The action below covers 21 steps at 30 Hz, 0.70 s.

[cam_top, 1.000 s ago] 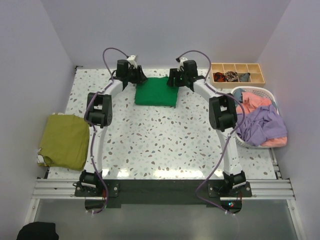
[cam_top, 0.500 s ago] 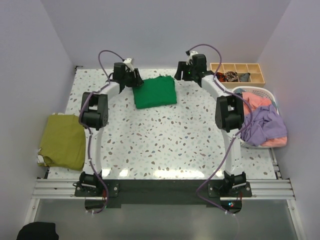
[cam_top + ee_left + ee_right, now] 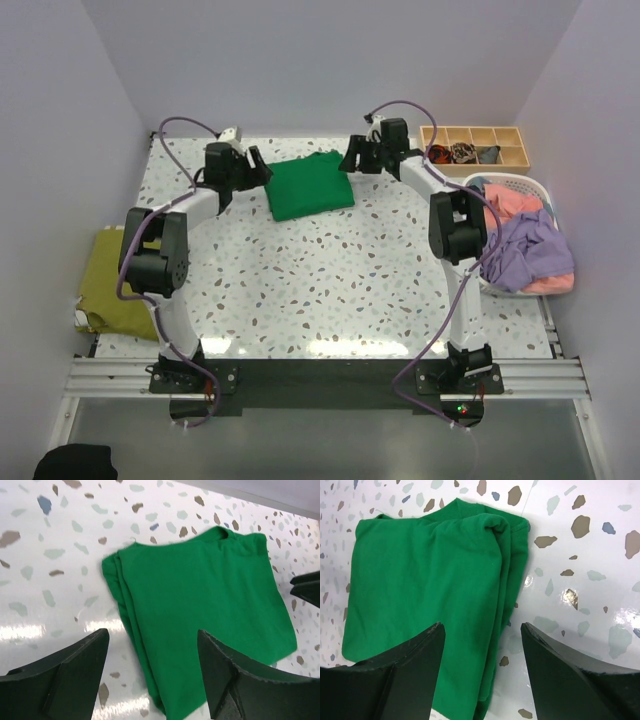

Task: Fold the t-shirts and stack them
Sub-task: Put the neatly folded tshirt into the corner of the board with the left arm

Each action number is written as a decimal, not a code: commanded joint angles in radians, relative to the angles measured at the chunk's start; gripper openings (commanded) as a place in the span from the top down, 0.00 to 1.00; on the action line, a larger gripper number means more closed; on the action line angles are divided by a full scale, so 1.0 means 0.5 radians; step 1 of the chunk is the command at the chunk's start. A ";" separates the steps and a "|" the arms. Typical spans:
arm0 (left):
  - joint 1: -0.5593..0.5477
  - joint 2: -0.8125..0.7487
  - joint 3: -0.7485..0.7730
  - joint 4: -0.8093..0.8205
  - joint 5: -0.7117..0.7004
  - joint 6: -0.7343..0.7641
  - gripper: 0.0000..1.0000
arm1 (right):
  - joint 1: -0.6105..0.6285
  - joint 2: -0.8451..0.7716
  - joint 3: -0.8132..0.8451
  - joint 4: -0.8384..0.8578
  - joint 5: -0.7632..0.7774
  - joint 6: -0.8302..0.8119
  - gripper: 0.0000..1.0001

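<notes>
A bright green t-shirt (image 3: 311, 186) lies folded into a rough square at the back middle of the table, slightly skewed. My left gripper (image 3: 260, 169) hovers open at its left edge; in the left wrist view the green t-shirt (image 3: 200, 600) lies below the spread left gripper (image 3: 152, 642), held by neither finger. My right gripper (image 3: 350, 160) stands open at the shirt's back right corner. Seen from the right wrist, the right gripper (image 3: 482, 635) straddles the folded edge of the green t-shirt (image 3: 425, 580) without gripping it. An olive-yellow t-shirt (image 3: 112, 285) lies at the table's left edge, partly behind my left arm.
A white slatted basket (image 3: 530, 183) at the right holds a lavender shirt (image 3: 527, 248) and a coral-pink one (image 3: 515, 205), both spilling over its rim. A wooden compartment tray (image 3: 476, 146) with small dark fabric pieces stands at the back right.
My left gripper has opened wider and drawn left off the green shirt, its arm swinging out over the olive shirt. The green shirt has turned slightly. The right gripper is still close to it.
</notes>
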 commanded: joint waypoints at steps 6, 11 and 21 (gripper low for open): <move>-0.010 -0.010 -0.397 0.373 0.288 -0.318 0.24 | -0.017 -0.133 -0.191 0.122 -0.110 0.037 0.34; -0.038 0.107 -0.394 0.443 0.233 -0.376 0.24 | -0.032 -0.142 -0.259 0.140 -0.116 0.043 0.34; -0.062 0.551 -0.048 0.575 0.432 -0.566 0.28 | -0.038 0.008 -0.133 0.091 -0.248 0.073 0.34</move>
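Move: On the table between the hands, the folded green t-shirt has its middle about 11 cm right, 1 cm back and 7 cm below the left hand; its left edge is almost under that hand. From the right hand the same middle is some 9 cm left, 4 cm back and 6 cm below. The olive stack lies roughly 32 cm left and 28 cm back of the left hand; the wooden tray is about 29 cm right and 4 cm ahead of the right hand. Sinking about 6 cm while drawing back nearly 5, the left hand comes down at the t-shirt's left edge, then sweeps forward and right, low over that edge, rolling some 15 degrees left side down, fingers kept open. The right hand settles about 3 cm lower and 2 cm back by the right edge, also open. ##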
